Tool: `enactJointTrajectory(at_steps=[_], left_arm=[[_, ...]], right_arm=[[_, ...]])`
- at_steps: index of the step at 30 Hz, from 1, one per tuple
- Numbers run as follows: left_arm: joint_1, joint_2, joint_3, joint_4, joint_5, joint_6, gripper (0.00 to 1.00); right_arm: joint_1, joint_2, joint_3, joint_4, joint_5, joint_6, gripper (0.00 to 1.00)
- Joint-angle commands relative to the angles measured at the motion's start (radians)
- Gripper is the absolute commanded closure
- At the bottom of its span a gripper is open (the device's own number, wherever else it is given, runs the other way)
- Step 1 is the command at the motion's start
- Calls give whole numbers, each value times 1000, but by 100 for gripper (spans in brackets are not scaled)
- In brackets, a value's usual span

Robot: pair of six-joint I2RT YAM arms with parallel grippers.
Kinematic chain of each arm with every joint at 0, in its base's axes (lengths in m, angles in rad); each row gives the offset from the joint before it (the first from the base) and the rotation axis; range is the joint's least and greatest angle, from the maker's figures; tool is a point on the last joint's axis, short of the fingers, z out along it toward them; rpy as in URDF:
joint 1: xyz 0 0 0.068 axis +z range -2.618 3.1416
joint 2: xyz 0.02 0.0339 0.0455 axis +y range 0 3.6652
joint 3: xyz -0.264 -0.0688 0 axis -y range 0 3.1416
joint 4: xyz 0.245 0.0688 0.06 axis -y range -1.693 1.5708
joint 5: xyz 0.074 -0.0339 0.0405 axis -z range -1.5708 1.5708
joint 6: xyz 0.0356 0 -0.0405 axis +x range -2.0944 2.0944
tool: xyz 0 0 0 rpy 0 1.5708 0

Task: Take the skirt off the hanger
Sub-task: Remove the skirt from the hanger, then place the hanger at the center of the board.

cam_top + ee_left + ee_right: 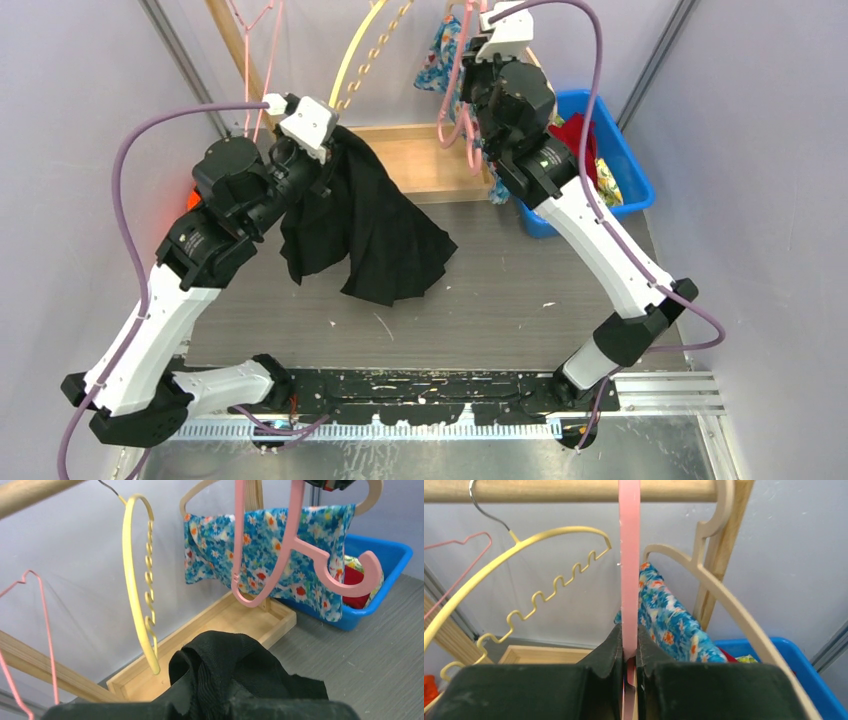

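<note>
The black skirt (370,230) hangs bunched from my left gripper (322,138), its lower part dangling above the grey table. In the left wrist view the skirt (240,670) covers the fingers, which are shut on its cloth. The pink plastic hanger (458,100) is held bare off the wooden rail, apart from the skirt. My right gripper (629,647) is shut on the pink hanger (629,565), its shaft pinched between both fingers. The left wrist view shows the pink hanger (295,545) in front of a floral garment.
A yellow hanger (135,590) and a thin pink wire hanger (40,630) hang on the rail. A floral garment (260,545) drapes on a beige hanger (724,605). The rack's wooden base tray (430,160) sits behind the skirt. A blue bin (625,165) of clothes stands at right.
</note>
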Motion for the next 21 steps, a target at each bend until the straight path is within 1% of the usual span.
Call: enactJointTrajectory(at_steps=[1,8,15,21], left_arm=[[-9,-24,-28,87,-5,-4,100],[-9,-47,-49,75,-37,14,100],[-10,-74,-40,64,-59,27,100],[-10,-78,-30,44,-66,28,100]], right_arm=[[-5,38,43,-6,-46,32,99],[-23,81,30,-20,-66,75,99],[-35,113,-46,-13,-107,100,99],[-52,183,-94,25,-140,109,99]])
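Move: The right gripper holds the empty pink hanger upright. The wooden tray's middle lies about 8 cm ahead of this hand, 16 cm to its left and 50 cm below. The flowered skirt hangs some 12 cm ahead, 2 cm right and 15 cm down; the yellow hanger is about 12 cm ahead, 17 cm left and 3 cm down. From the left hand, which holds the black skirt, the tray is roughly 20 cm ahead, 4 cm right and 45 cm down. Lower the right gripper about 11 cm with the pink hanger still pinched, carrying it some 5 cm forward and 4 cm left towards the wooden tray, and let the wrist tip down by about 15 degrees. Keep the black skirt shut in the left gripper: let that hand sink nearly 3 cm, then ease it back up a little while drifting left. ##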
